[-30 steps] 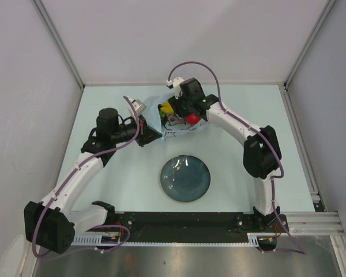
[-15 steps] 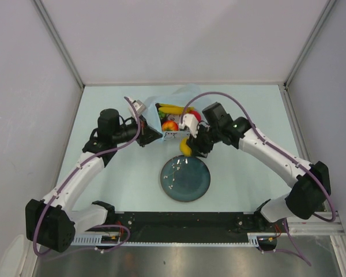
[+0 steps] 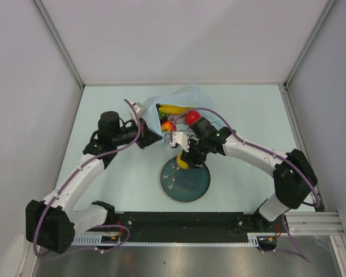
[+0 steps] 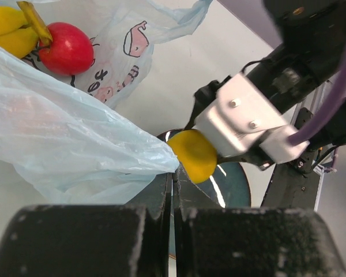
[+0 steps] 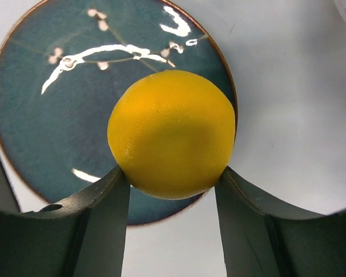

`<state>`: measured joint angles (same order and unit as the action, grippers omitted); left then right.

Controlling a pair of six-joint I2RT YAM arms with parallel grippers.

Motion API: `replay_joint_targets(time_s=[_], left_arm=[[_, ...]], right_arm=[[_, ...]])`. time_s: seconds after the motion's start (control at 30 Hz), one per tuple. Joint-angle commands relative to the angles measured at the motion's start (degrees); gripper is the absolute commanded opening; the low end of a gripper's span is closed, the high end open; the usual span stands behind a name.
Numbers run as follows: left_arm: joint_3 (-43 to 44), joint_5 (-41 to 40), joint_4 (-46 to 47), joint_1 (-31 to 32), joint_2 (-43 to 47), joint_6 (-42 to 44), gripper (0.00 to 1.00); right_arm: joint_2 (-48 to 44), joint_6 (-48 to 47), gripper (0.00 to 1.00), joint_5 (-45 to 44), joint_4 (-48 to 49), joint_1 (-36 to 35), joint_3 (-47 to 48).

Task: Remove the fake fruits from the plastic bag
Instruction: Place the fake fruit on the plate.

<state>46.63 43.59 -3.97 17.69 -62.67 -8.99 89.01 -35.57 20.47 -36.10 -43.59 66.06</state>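
My right gripper (image 3: 184, 160) is shut on the yellow round fruit (image 5: 172, 134) and holds it above the far edge of the dark teal plate (image 5: 40, 121). The fruit also shows in the top view (image 3: 183, 161) and in the left wrist view (image 4: 193, 154). My left gripper (image 3: 151, 133) is shut on a fold of the light-blue plastic bag (image 4: 69, 144), holding its edge up. In the bag (image 3: 181, 95) lie the yellow banana bunch (image 3: 173, 109), the red apple (image 3: 192, 117) and the orange fruit (image 3: 168, 125). In the left wrist view the apple (image 4: 68, 48) and bananas (image 4: 8, 29) show at top left.
The teal plate (image 3: 187, 184) lies on the pale table in front of the bag, near the middle. The right arm (image 3: 254, 153) reaches across from the right. Grey walls (image 3: 23, 86) enclose the table on three sides.
My right gripper has left the bag with the yellow round fruit and carried it toward me, now over the plate's far edge. The left gripper has kept its hold on the bag.
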Motion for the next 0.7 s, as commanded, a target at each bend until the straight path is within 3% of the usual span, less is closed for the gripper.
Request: replay_joint_targets(time_s=[0.0, 0.23, 0.33, 0.47, 0.67], left_arm=[[-1.28, -0.70, 1.86, -0.38, 2.38, 0.12, 0.00], [-1.46, -0.53, 1.24, -0.47, 3.44, 0.29, 0.00], [-1.54, -0.61, 1.59, -0.47, 3.35, 0.29, 0.00], [-1.28, -0.62, 1.59, -0.47, 2.82, 0.29, 0.00], [-1.54, -0.70, 2.21, -0.55, 2.82, -0.15, 0.00]], right_arm=[[5.11, -0.90, 0.14, -0.96, 6.56, -0.97, 0.56], [8.28, -2.30, 0.17, -1.40, 8.41, -2.55, 0.56], [8.90, -2.66, 0.33, -3.23, 8.93, -2.90, 0.12], [8.90, -2.05, 0.76, -4.82, 9.55, -3.16, -0.14], [7.49, -1.52, 0.79, -4.91, 9.03, -3.16, -0.14]])
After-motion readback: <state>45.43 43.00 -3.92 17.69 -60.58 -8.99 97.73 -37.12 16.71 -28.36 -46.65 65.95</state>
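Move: The yellow-orange fruit is already pinched in my right fingertips above the plate, whose middle lies about 3 cm back from that hand, level sideways and some 8 cm below. In the open bag beyond, the red fruit sits about 20 cm ahead and 4 cm to the right, the orange-red fruit about 16 cm ahead and 6 cm to the left, both 5 cm lower. From my left hand the plate's middle is roughly 6 cm back, 9 cm right and 20 cm down. I sink my right hand a little over 4 cm with the fruit, easing about 2 cm to my left as I go, down onto the far left part of the plate. Once the descent has stopped I open the fingers by about a fifth of their range and let go of the fruit, staying low around it. My left hand keeps its shut grip on the bag's raised edge, practically still. ##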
